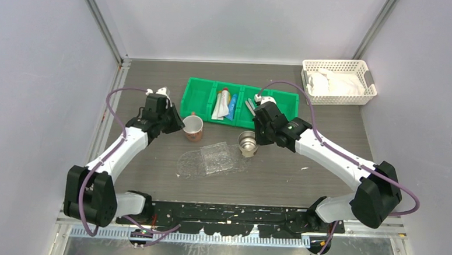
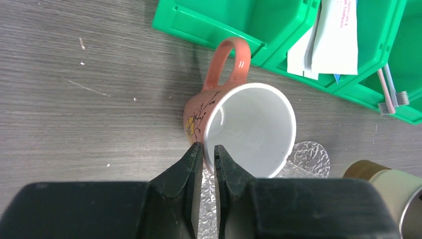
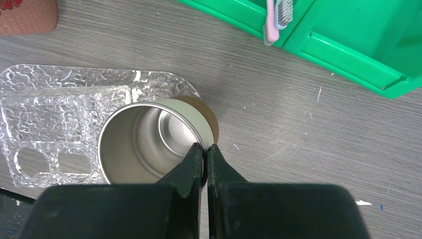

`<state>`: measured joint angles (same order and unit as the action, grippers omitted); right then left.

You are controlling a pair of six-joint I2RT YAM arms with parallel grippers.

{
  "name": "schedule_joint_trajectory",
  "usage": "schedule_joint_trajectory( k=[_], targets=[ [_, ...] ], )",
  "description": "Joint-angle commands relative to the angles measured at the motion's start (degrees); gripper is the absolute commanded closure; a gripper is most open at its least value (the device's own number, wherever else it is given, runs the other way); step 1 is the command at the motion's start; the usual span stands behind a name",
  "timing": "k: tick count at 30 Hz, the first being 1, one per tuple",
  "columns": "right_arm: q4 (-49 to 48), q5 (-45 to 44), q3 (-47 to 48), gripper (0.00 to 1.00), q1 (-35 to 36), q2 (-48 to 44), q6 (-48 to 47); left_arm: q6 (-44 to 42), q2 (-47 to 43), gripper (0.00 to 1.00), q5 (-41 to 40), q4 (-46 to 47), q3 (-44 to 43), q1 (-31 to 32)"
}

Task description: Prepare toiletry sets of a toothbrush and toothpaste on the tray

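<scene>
A pink mug (image 2: 249, 129) stands at the clear crinkly tray's (image 1: 210, 160) far left corner. My left gripper (image 2: 208, 148) is shut on the mug's near rim, one finger inside and one outside. A steel cup (image 3: 144, 139) stands at the tray's (image 3: 50, 119) right end, and my right gripper (image 3: 205, 148) is shut on the cup's rim. The toothpaste tubes, a white one (image 1: 220, 107) and a blue one (image 1: 232, 106), lie in the green bin (image 1: 202, 94). The toothbrushes (image 1: 250, 105) lie in the compartment to their right, a pink one (image 3: 271, 20) among them.
A white lattice basket (image 1: 337, 81) with white cloth stands at the far right. The green bin runs along the back, just beyond both cups. Grey walls close in the table on the left, right and far sides.
</scene>
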<state>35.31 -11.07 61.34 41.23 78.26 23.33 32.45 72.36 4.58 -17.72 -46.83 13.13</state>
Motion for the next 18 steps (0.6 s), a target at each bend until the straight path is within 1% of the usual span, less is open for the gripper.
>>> schedule_joint_trajectory(
  k=[1, 6, 8, 9, 10, 11, 13, 15, 16, 17, 18],
  targets=[
    [-4.3, 1.7, 0.3, 0.99, 0.0, 0.3, 0.7, -1.1, -4.1, 0.84, 0.8, -5.2, -3.5, 0.5],
    [-5.4, 3.1, -0.3, 0.99, 0.0, 1.0, 0.7, -1.1, -8.2, 0.84, -0.1, -9.5, -4.2, 0.6],
    [-5.9, 3.2, -0.6, 0.99, -0.1, 1.3, 0.7, -1.2, -8.9, 0.82, -0.5, -10.3, -4.4, 0.6],
    [-5.9, 3.3, -0.7, 0.99, 0.0, 1.6, 0.7, -1.3, -8.7, 0.79, -1.0, -10.5, -4.5, 0.6],
    [-6.1, 3.3, -0.8, 0.99, 0.0, 1.7, 0.8, -1.3, -8.3, 0.72, -1.0, -10.4, -4.6, 0.6],
    [-6.2, 3.2, -0.8, 0.99, 0.0, 2.0, 0.8, -1.3, -7.7, 0.69, -0.8, -10.3, -4.8, 0.6],
    [-6.4, 3.0, -0.8, 0.99, 0.0, 2.6, 0.8, -1.1, -6.4, 0.63, -0.5, -9.8, -5.0, 0.7],
    [-6.0, 2.6, -0.3, 0.99, 0.0, 3.5, 0.6, -1.0, -5.0, 0.61, -0.6, -9.1, -5.1, 1.1],
    [-5.8, 2.6, 0.1, 0.98, -0.1, 4.2, 0.5, -1.0, -4.5, 0.61, -0.7, -8.9, -5.2, 1.2],
    [-5.5, 2.8, 0.4, 0.94, 0.0, 4.8, 0.4, -1.1, -4.0, 0.61, -0.7, -8.7, -5.3, 1.3],
    [-5.3, 2.9, 0.7, 0.86, 0.0, 5.3, 0.4, -1.0, -3.5, 0.61, -0.8, -8.4, -5.3, 1.4]
  ],
)
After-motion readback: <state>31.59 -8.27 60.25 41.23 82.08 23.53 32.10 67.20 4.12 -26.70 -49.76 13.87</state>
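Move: From the left hand the pink mug's middle is some 4 cm right, 1 cm ahead and 5 cm below, with its near-left rim right at the nearly shut fingertips. The green tray's middle is roughly 24 cm right and 15 cm ahead. The clear bag is about 13 cm right and 10 cm back. From the right hand, which already holds the metal cup by its rim, the bag's middle is about 17 cm left, 3 cm back and 11 cm below. Back the left gripper up off the pink mug's rim, about 4 cm up and 2 cm back, then open its fingers from nearly shut to some two fifths and sink 1.5 cm back towards the rim. Meanwhile keep the right fingers pinched on the metal cup's rim and lower it about 2 cm, easing 1.5 cm left over the clear bag's right end. ##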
